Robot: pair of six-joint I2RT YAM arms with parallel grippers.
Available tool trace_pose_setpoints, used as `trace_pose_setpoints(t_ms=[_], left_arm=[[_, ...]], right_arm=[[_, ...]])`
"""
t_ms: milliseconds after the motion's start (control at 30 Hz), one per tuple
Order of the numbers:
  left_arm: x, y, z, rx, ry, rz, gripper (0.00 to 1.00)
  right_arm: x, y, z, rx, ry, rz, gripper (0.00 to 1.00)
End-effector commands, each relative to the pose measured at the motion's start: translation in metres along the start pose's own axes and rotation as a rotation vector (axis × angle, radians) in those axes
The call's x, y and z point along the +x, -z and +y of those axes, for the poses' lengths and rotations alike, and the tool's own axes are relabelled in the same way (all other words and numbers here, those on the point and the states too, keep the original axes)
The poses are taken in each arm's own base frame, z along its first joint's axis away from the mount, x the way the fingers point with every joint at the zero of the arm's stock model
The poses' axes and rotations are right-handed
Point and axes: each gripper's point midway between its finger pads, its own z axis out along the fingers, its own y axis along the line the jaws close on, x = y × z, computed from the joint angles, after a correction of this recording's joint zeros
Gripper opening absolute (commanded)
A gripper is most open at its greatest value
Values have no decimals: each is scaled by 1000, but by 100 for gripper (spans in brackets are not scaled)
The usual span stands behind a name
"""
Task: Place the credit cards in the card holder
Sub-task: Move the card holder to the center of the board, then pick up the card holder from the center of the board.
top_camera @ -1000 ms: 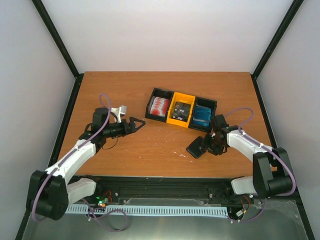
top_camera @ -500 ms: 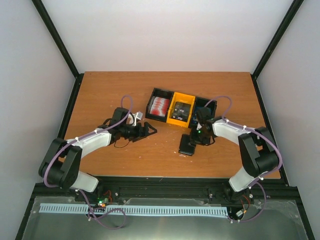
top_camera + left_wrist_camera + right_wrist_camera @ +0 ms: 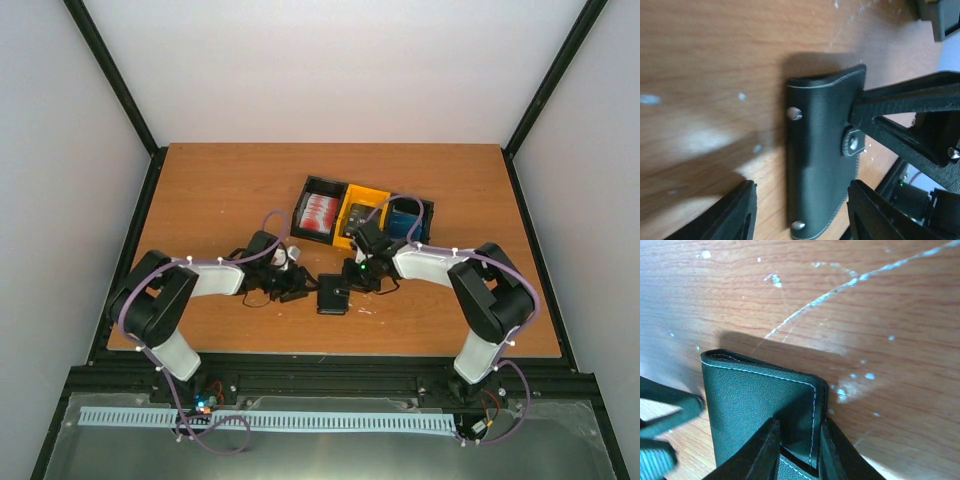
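Observation:
The card holder (image 3: 332, 296), a black stitched wallet, lies folded on the table in front of the tray. My right gripper (image 3: 351, 281) is shut on its right edge; in the right wrist view its fingers (image 3: 765, 450) pinch one flap of the holder (image 3: 755, 400). My left gripper (image 3: 303, 288) reaches in from the left. In the left wrist view it (image 3: 802, 202) stands open astride the holder (image 3: 820, 150), with a gap on one side. Red-and-white credit cards (image 3: 318, 211) and dark ones (image 3: 361, 222) sit in the tray.
The black-and-yellow three-compartment tray (image 3: 347, 192) stands just behind both grippers, its right compartment with blue cards (image 3: 406, 224) partly covered by the right arm. The right gripper's finger (image 3: 905, 125) crosses the left wrist view. Pale scratch marks streak the wood.
Both arms have swung in to the table's middle. The right gripper has brought the card holder leftward from the right side. The left gripper's jaws have narrowed around it.

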Motion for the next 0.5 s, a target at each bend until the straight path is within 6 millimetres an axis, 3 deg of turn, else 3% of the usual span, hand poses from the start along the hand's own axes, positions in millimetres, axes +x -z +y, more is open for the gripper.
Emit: trace_pose_setpoints(t_ms=[0,200,467], left_arm=[[-2,-17,3,-46,44,8,48],[10,-19,2,17,81,28,42],[5,-4,-32,157,2,-22,36]], right_arm=[[13,-17,-1,7,-56,41,23],[22,-22,1,-31,-83,55,22],[34,-24,18,-137,-77,78,22]])
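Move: Just to the right of the left hand lies the card holder, its middle about 5 cm right, 1 cm back and some 3 cm lower. From the right hand, already at the holder's right edge, that middle is roughly 3 cm left, 2 cm back and 1 cm below. Ahead of the right hand stands the card tray: its yellow bin about 17 cm ahead and 4 cm right, its white-card bin about 18 cm ahead and 7 cm left. Drawing the card holder by its right edge, the right hand keeps its nearly shut pinch and goes about 2.5 cm left towards the left gripper, tilting its left side up slightly. The left hand sinks and edges right onto the holder's left edge, about 1 cm each way, then eases some 1 cm back while its fingers narrow around that edge; whether they grip yet can't be seen. ##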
